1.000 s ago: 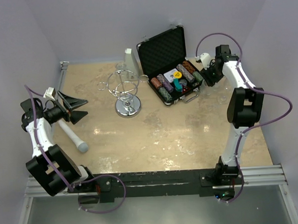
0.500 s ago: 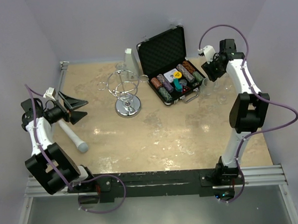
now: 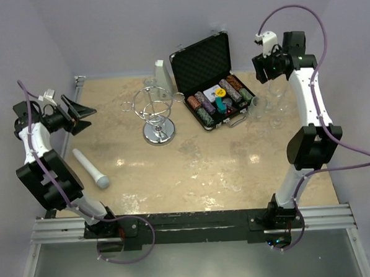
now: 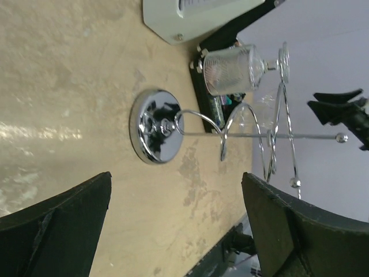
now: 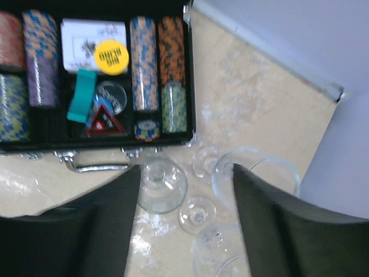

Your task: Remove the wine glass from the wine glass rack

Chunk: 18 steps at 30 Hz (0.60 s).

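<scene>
The wine glass rack (image 3: 154, 112) is a chrome wire stand in the middle back of the table; its mirrored base (image 4: 152, 134) faces the left wrist camera. One wine glass (image 4: 232, 70) with a textured bowl hangs from a loop on the rack's far side. At the table's left edge my left gripper (image 3: 84, 117) is wide open and empty, pointing at the rack from well away (image 4: 176, 179). High at the back right, my right gripper (image 3: 265, 69) is open and empty above several clear glasses (image 5: 163, 184) standing on the table, its jaws (image 5: 185, 173) apart from them.
An open black case of poker chips (image 3: 215, 90) lies between the rack and the glasses on the table (image 3: 261, 108). A white microphone-shaped object (image 3: 90, 169) lies at the front left. A white box (image 3: 161, 72) stands behind the rack.
The right gripper has risen from beside the case's right end, opening wider, leaving glasses on the table. The left gripper has swung back toward the left wall.
</scene>
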Available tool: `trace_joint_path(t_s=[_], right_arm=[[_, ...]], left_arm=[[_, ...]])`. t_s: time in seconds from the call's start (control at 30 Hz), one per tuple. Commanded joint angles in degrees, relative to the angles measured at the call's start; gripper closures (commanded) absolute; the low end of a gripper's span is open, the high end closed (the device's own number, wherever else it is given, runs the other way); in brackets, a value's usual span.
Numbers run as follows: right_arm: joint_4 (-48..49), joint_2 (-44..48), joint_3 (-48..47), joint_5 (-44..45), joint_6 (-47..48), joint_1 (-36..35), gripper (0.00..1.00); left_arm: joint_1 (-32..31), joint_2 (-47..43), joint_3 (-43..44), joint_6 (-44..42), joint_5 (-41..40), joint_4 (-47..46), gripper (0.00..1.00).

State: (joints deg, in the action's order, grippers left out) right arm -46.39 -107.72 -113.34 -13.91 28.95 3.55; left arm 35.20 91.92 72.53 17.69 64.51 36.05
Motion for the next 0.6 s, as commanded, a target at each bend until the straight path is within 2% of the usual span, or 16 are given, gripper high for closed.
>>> trace_joint_path(t_s=[0.0, 0.07, 0.13, 0.27, 0.33, 0.43, 0.57], right_arm=[[9.88, 7.95, -2.16, -9.02, -5.30, -0.48, 0.27], [20.14, 12.78, 4.14, -10.60, -8.54, -0.56, 0.19], [35.51, 19.71, 14.41, -11.48, -12.84, -0.48, 0.02], [60.04, 28.69, 30.68, -10.36, -22.69, -2.13, 0.02], [66.49, 30.55, 34.92, -6.24, -22.89, -6.68, 0.02], [71.69, 29.94, 37.49, -1.48, -20.60, -13.46, 0.02], [71.89, 25.73, 34.69, -0.32, -24.71, -17.35, 0.02]], left_arm=[[-0.66, 2.73, 6.91, -0.82, -3.07, -9.83, 0.00], [-1.80, 2.83, 7.88, -2.65, -5.09, -15.29, 0.00], [-3.46, 2.30, 8.06, -7.39, -7.46, -20.21, 0.00], [-5.67, -0.16, 3.68, -11.81, -7.38, -37.92, 0.00], [-6.54, -0.08, 1.13, -13.02, -7.56, -44.90, 0.00], [-8.04, 2.99, 3.74, -17.42, -8.00, -43.98, 0.00], [-11.55, 5.72, 7.18, -34.43, -8.17, -32.67, 0.00]])
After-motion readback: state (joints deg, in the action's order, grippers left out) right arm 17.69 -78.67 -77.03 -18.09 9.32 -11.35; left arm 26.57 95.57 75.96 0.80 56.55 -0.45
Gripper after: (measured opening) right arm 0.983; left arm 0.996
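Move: The last wine glass hangs bowl-down on the rack's far side, about 21 cm to the left hand's right, 10 cm farther out and roughly level with it; the rack's post stands some 10 cm nearer than that glass, and the metronome about 7 cm beyond it and 5 cm to its right. From the right hand the glass is some 44 cm left and 4 cm back, with the chip case about 15 cm left, level forward and 23 cm below, and the placed glasses 5 cm right, 2 cm back and 18 cm below. The right hand, empty, goes on climbing off the placed glasses by some 20 cm while its fingers spread from half open to wide, easing back about 6 cm and tipping up some 50 degrees, then swings about 15 cm left, high over the chip case towards the rack. Meanwhile the left hand, wide open, reaches about 10 cm forward with a 4 cm rise, coming up to the left of the last hanging glass as its wrist rolls roughly 50 degrees about its own finger line, left side rising, and neither hand touches anything. ##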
